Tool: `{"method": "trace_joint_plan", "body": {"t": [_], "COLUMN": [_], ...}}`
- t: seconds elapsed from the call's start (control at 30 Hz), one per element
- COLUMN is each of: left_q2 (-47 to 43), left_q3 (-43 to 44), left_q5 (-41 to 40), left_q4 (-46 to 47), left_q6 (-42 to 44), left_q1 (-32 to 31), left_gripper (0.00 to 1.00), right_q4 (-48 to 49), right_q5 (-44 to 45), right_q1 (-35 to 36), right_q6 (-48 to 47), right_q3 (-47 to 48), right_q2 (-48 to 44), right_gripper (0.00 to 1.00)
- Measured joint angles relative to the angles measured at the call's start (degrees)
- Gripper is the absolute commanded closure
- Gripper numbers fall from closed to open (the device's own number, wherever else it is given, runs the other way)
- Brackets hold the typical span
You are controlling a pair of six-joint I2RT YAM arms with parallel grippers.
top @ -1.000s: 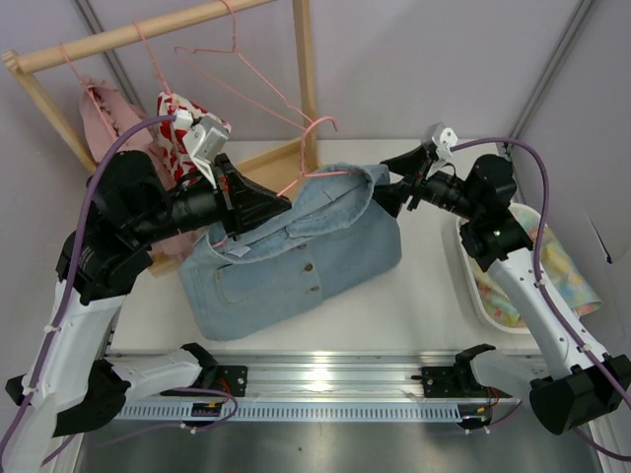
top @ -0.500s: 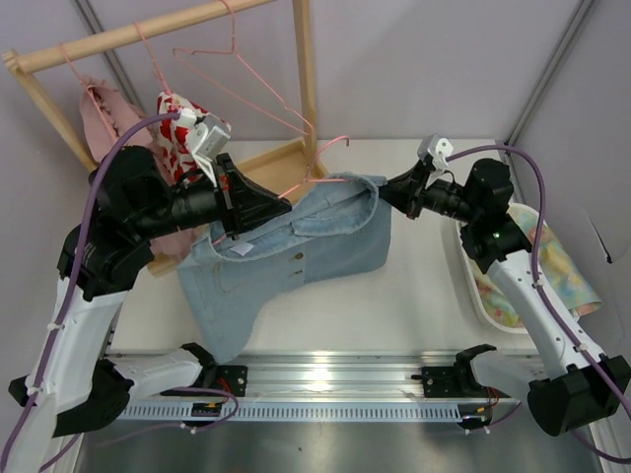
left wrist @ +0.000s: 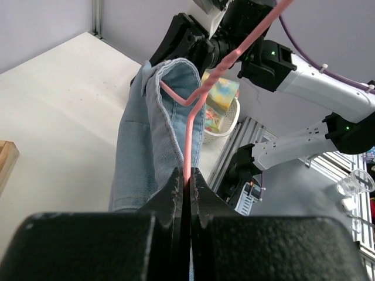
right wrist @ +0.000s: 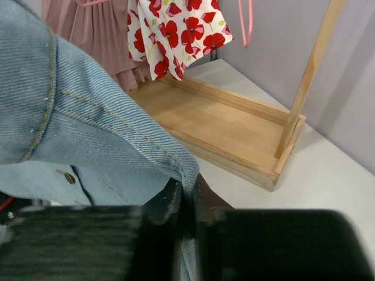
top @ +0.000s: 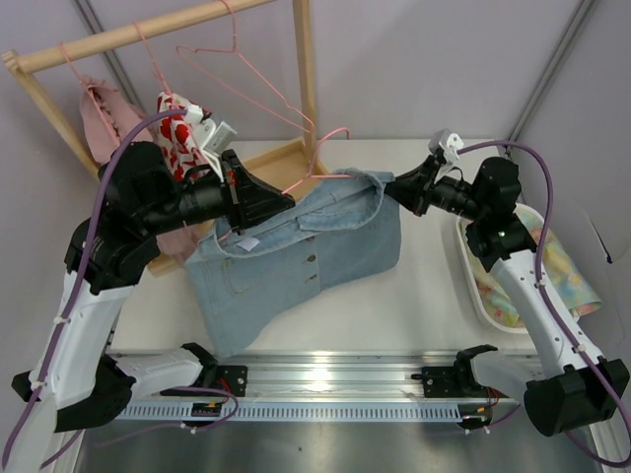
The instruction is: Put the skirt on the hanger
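The light blue denim skirt (top: 296, 256) hangs above the white table, its waistband stretched between the two arms. A pink wire hanger (top: 317, 175) runs inside the waistband, its hook sticking up near the rack post. My left gripper (top: 264, 202) is shut on the hanger's wire (left wrist: 188, 143) at the skirt's left end. My right gripper (top: 394, 187) is shut on the waistband's right corner; the denim edge (right wrist: 188, 170) is pinched between its fingers. In the left wrist view the skirt (left wrist: 158, 129) drapes over the hanger's far shoulder.
The wooden rack (top: 128, 34) stands at the back left with its base tray (right wrist: 228, 132). A pink dress (top: 104, 113), a white garment with red flowers (top: 177, 128) and spare pink hangers (top: 246, 84) hang on it. A white basket (top: 493, 296) holding cloth sits at the right.
My right gripper, open a second ago, has shut on the waistband corner. The skirt is still spread between the arms; the left arm shifted slightly.
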Motion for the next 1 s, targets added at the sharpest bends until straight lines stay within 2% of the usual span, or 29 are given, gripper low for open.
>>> {"method": "trace_joint_plan", "body": {"t": [0.03, 0.07, 0.13, 0.17, 0.33, 0.5, 0.83, 1.0], "left_q2": [0.00, -0.02, -0.68, -1.44, -5.16, -5.81, -6.12, -6.95], "left_q3": [-0.04, -0.24, -0.57, -0.90, -3.28, -5.25, -16.35, -19.50], "left_q5": [-0.17, -0.24, -0.76, -1.40, -3.96, -11.80, -23.52, -30.71], "left_q4": [0.02, 0.07, 0.28, 0.48, 0.83, 0.92, 2.21, 2.95], "left_q6": [0.00, -0.02, -0.07, -0.02, 0.39, 0.50, -1.25, -2.78], "left_q1": [0.00, 0.00, 0.07, 0.17, 0.22, 0.22, 0.22, 0.13], "left_gripper": [1.00, 1.00, 1.00, 1.00, 1.00, 1.00, 1.00, 1.00], "right_q4": [-0.63, -1.79, -4.24, -5.53, -11.37, -12.17, -14.16, -14.64], "right_q5": [-0.02, 0.31, 3.74, 5.25, 12.04, 14.78, 29.44, 35.15], "right_q1": [-0.28, -0.70, -2.97, -4.24, -5.77, -4.20, 10.78, 12.83], "right_q6": [0.66, 1.25, 2.54, 3.37, 7.85, 14.45, 20.44, 23.65], "right_q3": [0.52, 1.51, 3.21, 4.00, 7.63, 9.99, 9.86, 9.64], "right_q2": [0.09, 0.26, 0.63, 0.90, 0.13, -2.80, -2.93, -0.48], "right_gripper": [0.72, 0.44, 0.23, 0.17, 0.14, 0.15, 0.13, 0.13]}}
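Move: The left gripper holds the pink hanger with the denim skirt on it. The rack's rail lies some 35 cm ahead of that hand, 17 cm to its left and 10 cm above, while the rack's right post stands about 40 cm ahead, 4 cm to the right and 18 cm lower. The right gripper pinches the waistband's right end, with the hanger's arm tip about 7 cm to its left, 1 cm ahead and 3 cm higher. Open the right gripper wide to let go of the waistband, draw it about 5 cm right and a little forward, then back and up, and finally left and down to near its start, fingers tipping down. Keep the hanger pinched in the left gripper and, after a slight shift left, lower it some 10 cm while swinging it forward and left towards the rack, turning about 30 degrees counter-clockwise. ##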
